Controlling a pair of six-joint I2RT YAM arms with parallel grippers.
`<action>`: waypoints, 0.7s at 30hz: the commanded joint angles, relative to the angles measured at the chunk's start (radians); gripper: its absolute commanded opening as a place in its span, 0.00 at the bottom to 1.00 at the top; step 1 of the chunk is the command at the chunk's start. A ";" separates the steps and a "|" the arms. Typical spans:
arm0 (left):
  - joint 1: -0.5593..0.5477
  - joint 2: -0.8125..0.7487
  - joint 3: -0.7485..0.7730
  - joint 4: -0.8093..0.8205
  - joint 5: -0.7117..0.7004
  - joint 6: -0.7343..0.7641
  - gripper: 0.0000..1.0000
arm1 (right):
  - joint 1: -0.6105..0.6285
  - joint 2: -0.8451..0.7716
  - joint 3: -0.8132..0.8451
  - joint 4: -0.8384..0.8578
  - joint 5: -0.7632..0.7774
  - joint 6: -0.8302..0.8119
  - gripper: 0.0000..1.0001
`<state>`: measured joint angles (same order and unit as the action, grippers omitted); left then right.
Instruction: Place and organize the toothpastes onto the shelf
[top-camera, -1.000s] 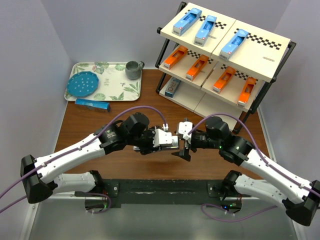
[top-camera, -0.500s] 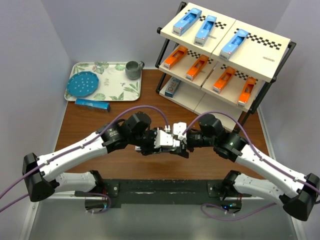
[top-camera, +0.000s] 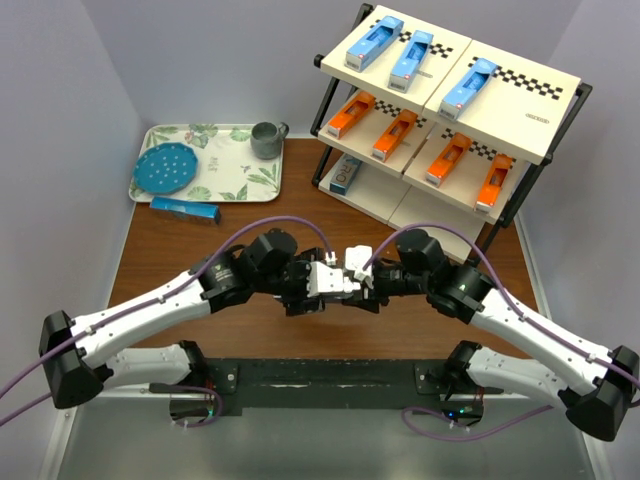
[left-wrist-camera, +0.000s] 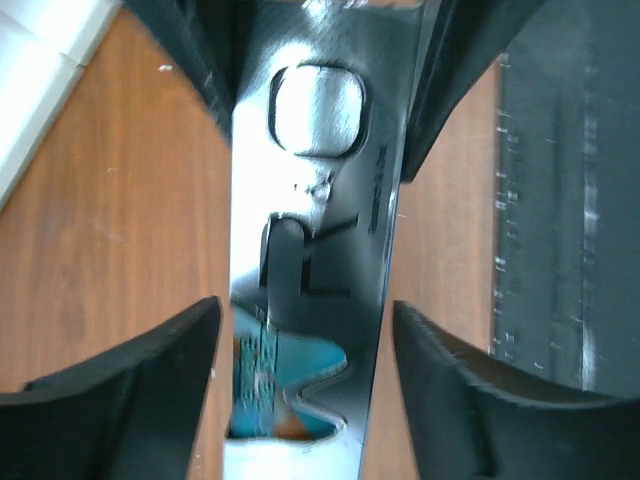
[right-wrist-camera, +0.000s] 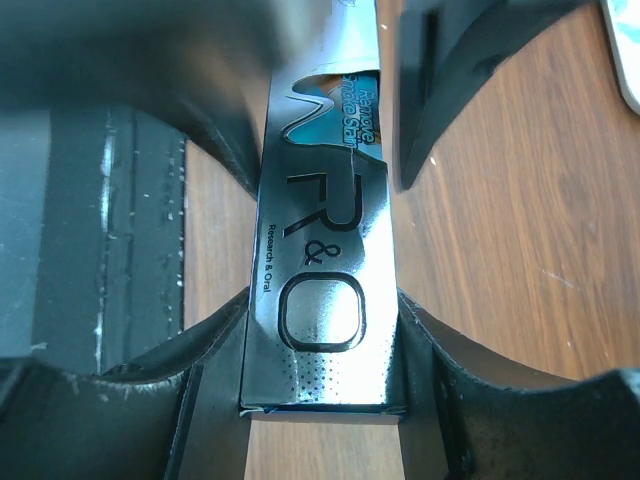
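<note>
A grey-and-teal toothpaste box (top-camera: 341, 284) (left-wrist-camera: 310, 250) (right-wrist-camera: 325, 280) with large lettering hangs above the table between both grippers. My right gripper (top-camera: 356, 282) (right-wrist-camera: 322, 300) is shut on one end of it, fingers pressed against its sides. My left gripper (top-camera: 330, 285) (left-wrist-camera: 305, 310) is open around the other end, with thin gaps on both sides. The shelf (top-camera: 545, 125) at the back right holds three light blue boxes (top-camera: 410, 57) on top, several orange boxes (top-camera: 395, 135) on the middle tier and a grey-and-teal box (top-camera: 345, 175) at the bottom. Another blue box (top-camera: 185, 209) lies on the table.
A leaf-patterned tray (top-camera: 225, 170) at the back left carries a blue plate (top-camera: 167, 168) and a grey cup (top-camera: 266, 140). The arms' black base bar (top-camera: 330, 380) runs along the near table edge.
The right gripper moved left onto the box and closed on it. The left gripper, which held the box before, has opened its fingers.
</note>
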<state>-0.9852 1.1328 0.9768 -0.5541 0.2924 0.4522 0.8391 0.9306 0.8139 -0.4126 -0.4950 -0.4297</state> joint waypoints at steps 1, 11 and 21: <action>-0.001 -0.125 -0.098 0.201 -0.149 -0.040 0.80 | -0.002 -0.001 -0.001 0.035 0.088 0.055 0.26; 0.233 -0.425 -0.377 0.531 -0.403 -0.256 1.00 | -0.002 0.004 -0.102 0.236 0.448 0.275 0.22; 0.244 -0.683 -0.651 0.726 -0.936 -0.420 1.00 | 0.000 0.040 -0.231 0.532 0.951 0.548 0.20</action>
<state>-0.7464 0.5262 0.4122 0.0341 -0.3676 0.1299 0.8387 0.9520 0.6018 -0.1177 0.1547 -0.0280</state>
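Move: The right hand already grips one end of the silver toothpaste. The free bottom-shelf spot is about 28 cm ahead of this hand, 8 cm to its right and 15 cm lower. From the same hand, the shelved silver box stands some 32 cm ahead, level sideways and 14 cm lower. The left hand's loosened fingers still straddle the held box; the blue box on the table lies roughly 22 cm ahead, 34 cm left and 16 cm below it. Keeping its closed grip on the silver toothpaste's end, the right hand carries it forward about 9 cm towards the shelf, also down and to the right, turning clockwise some 45 degrees. The left hand opens fully and draws off the box to the left and forward, rising slightly as its fingers swing counter-clockwise and level out. ##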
